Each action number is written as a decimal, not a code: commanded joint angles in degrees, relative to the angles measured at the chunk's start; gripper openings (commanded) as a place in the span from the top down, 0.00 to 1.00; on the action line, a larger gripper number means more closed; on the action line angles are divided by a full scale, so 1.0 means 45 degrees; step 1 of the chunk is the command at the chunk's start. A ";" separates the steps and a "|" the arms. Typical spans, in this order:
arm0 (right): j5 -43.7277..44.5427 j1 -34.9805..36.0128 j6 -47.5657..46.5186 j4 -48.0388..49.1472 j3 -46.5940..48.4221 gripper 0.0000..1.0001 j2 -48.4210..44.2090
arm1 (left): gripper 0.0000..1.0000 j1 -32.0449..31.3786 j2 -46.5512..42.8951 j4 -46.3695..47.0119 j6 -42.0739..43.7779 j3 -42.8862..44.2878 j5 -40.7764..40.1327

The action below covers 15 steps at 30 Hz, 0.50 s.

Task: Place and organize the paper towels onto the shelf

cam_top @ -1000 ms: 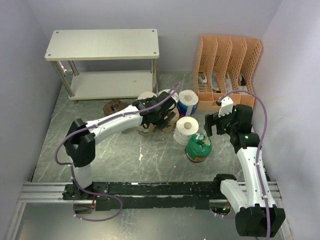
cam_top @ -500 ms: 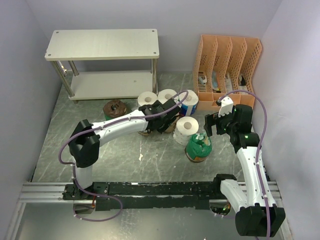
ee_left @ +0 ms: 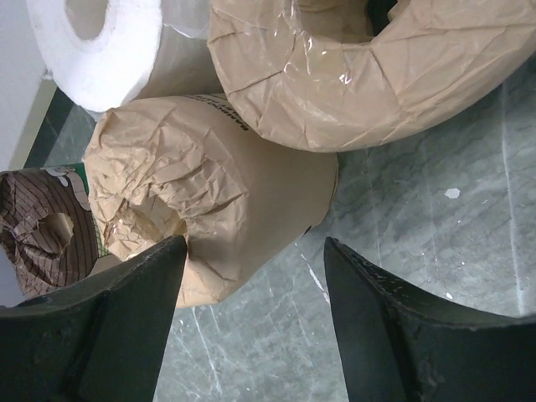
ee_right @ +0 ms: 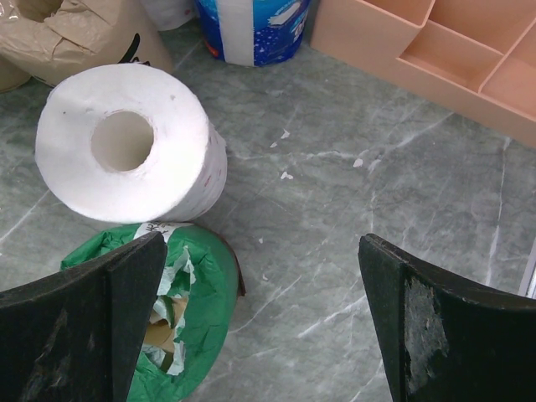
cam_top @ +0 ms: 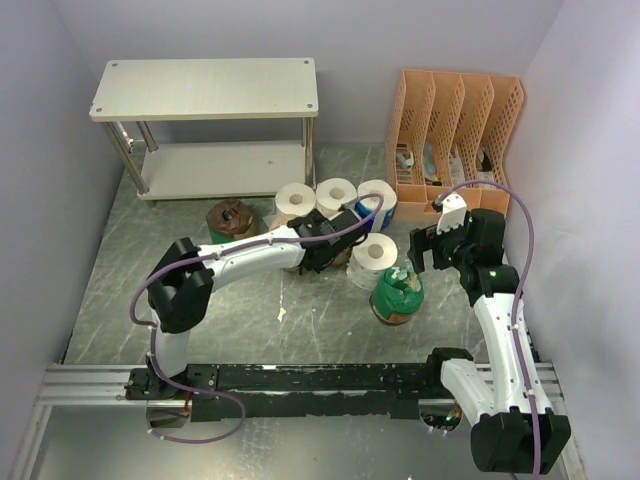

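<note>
The shelf (cam_top: 205, 88) stands at the back left, both boards bare. The rolls cluster mid-table: two white ones (cam_top: 295, 197), a blue-printed one (cam_top: 378, 203), a white one (cam_top: 372, 255), a green one (cam_top: 397, 293) and a dark brown-wrapped one (cam_top: 230, 217). My left gripper (cam_top: 312, 256) is open and low over the tan rolls. In the left wrist view it (ee_left: 254, 247) straddles the near end of a tan roll (ee_left: 209, 201), with a second tan roll (ee_left: 360, 75) behind. My right gripper (ee_right: 261, 243) is open and empty above bare table, beside the green roll (ee_right: 167, 318) and white roll (ee_right: 134, 142).
An orange slotted file organizer (cam_top: 460, 125) stands at the back right, its corner in the right wrist view (ee_right: 435, 50). Grey walls close in the left, back and right sides. A metal rail (cam_top: 300, 378) runs along the near edge.
My left gripper has moved nearer and lower, from over the white rolls down to the tan rolls, uncovering the two white rolls behind. The right arm has not moved.
</note>
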 commanded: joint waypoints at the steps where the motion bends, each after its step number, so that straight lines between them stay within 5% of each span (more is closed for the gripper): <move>1: -0.0119 -0.0123 -0.0163 0.0270 -0.0168 0.00 -0.0097 | 0.23 -0.0052 0.0516 -0.0208 -0.0235 0.0161 -0.0845; 15: -0.0288 -0.0109 -0.0224 0.0243 -0.0179 0.00 -0.0169 | 0.52 -0.0047 0.1319 -0.0406 -0.0298 0.0389 -0.0804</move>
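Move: The smaller brown-paper roll stands with its middle about 4 cm left, 1 cm ahead and 4 cm below the left hand, whose open fingers are at its near right rim. The big brown roll is some 6 cm right of that hand and 4 cm ahead, a white roll 12 cm ahead and 3 cm left, the dark-brown roll 18 cm left and 8 cm ahead. From the right hand, the smaller roll lies about 30 cm left, roughly level fore-and-aft, 10 cm lower. The smaller brown-paper roll gets its near right wall between the left hand's fingers: the hand eases about 1 cm forward and left while sinking about 1 cm, and rolls some 5 degrees, its left side rising. The fingers close from wide to about half open, one at the core opening and the other against the outer side, pinching the wrapped wall. ##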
